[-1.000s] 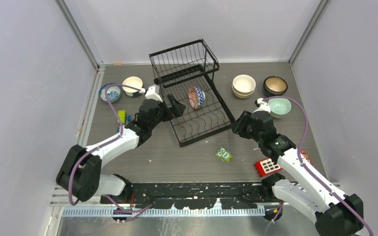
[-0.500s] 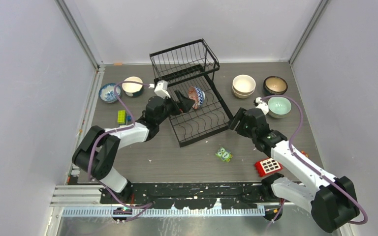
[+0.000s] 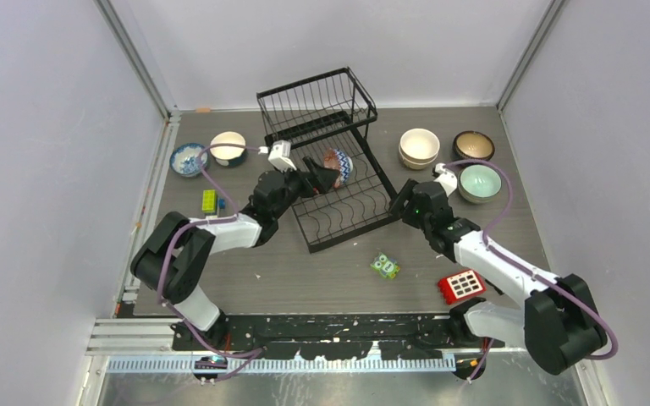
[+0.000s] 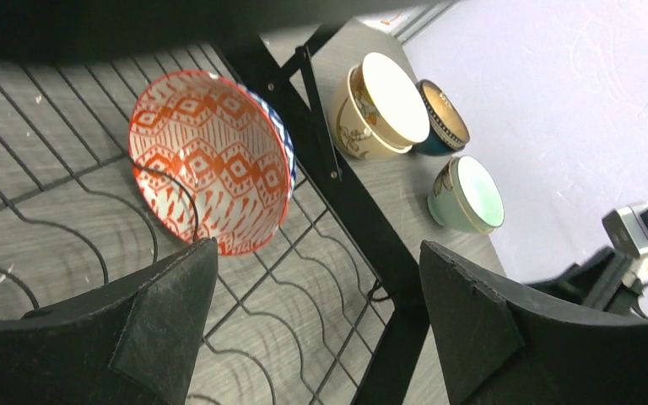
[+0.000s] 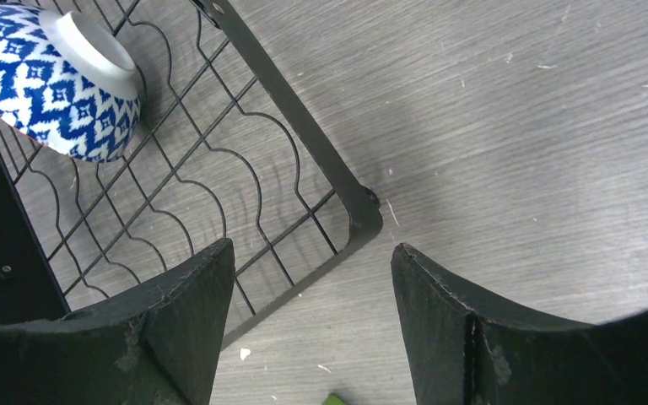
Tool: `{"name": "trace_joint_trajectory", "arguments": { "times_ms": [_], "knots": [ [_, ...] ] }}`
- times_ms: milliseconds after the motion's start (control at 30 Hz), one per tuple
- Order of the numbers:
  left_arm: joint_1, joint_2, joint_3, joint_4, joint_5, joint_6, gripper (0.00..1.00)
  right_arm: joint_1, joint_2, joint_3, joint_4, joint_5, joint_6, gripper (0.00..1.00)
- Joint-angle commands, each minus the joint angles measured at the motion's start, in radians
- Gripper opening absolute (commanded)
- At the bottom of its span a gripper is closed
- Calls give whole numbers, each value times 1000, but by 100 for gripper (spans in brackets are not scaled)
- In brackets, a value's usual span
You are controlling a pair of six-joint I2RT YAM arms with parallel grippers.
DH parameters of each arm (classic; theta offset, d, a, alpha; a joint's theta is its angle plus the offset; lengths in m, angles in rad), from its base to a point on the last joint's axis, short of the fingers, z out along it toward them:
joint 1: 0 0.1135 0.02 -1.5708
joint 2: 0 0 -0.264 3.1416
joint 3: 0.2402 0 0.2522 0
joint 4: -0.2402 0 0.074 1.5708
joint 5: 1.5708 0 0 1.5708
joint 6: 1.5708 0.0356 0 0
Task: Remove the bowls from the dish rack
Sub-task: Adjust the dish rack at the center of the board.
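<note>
One bowl [image 3: 338,167] stands on edge in the lower tray of the black wire dish rack [image 3: 352,231]; its inside is red-patterned [image 4: 211,160] and its outside blue-patterned [image 5: 55,80]. My left gripper [image 3: 317,175] reaches over the tray from the left, open, with the bowl just beyond its left fingertip [image 4: 194,270] and nothing between the jaws [image 4: 316,249]. My right gripper [image 3: 399,205] hangs open and empty [image 5: 312,249] over the table at the rack's near right corner [image 5: 363,211]. The upper basket looks empty.
Stacked cream bowls [image 3: 419,146], a dark bowl [image 3: 473,145] and a mint bowl [image 3: 479,182] sit right of the rack. A blue-patterned bowl [image 3: 189,158] and a cream-lined bowl [image 3: 228,147] sit at the left. Toys lie about: green block [image 3: 210,200], owl [image 3: 384,266], red piece [image 3: 461,286].
My left gripper has reached farther over the tray toward the bowl. My right gripper has opened wider and come down a little at the rack's corner.
</note>
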Motion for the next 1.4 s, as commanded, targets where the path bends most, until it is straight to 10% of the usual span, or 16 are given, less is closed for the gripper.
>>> {"name": "trace_joint_trajectory", "arguments": {
  "times_ms": [0, 767, 1367],
  "knots": [
    [-27, -61, -58, 44, -24, 33, 90, -4, 52, 20, 152, 40, -3, 73],
    [-144, -471, -263, -195, -186, 113, 89, 9, 212, 46, 218, -54, -10, 66],
    [-144, -393, -136, -277, -216, 177, 89, 110, 220, 39, 200, -46, 119, 47]
  ]
}}
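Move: The rack's front right corner is about 3 cm ahead of the right hand, 2 cm to its right and 4 cm below. From the right hand, the patterned bowl in the rack is some 16 cm ahead and 17 cm left, the owl block about 12 cm back and 3 cm left. From the left hand, the rack's front left corner is roughly 18 cm back, 7 cm left and 9 cm lower; the patterned bowl is 7 cm ahead, 1 cm right and somewhat below. Ease the right gripper forward and down about 3 cm each until its fingers straddle the rack's front right corner, then push that corner left roughly 5 cm with the right-hand finger on its outer side, drawing back slightly and partly closing the fingers. Meanwhile back the left gripper, still open, about 9 cm away from the patterned bowl towards the rack's front left corner, with a brief dip, a rise and a small shift left. ##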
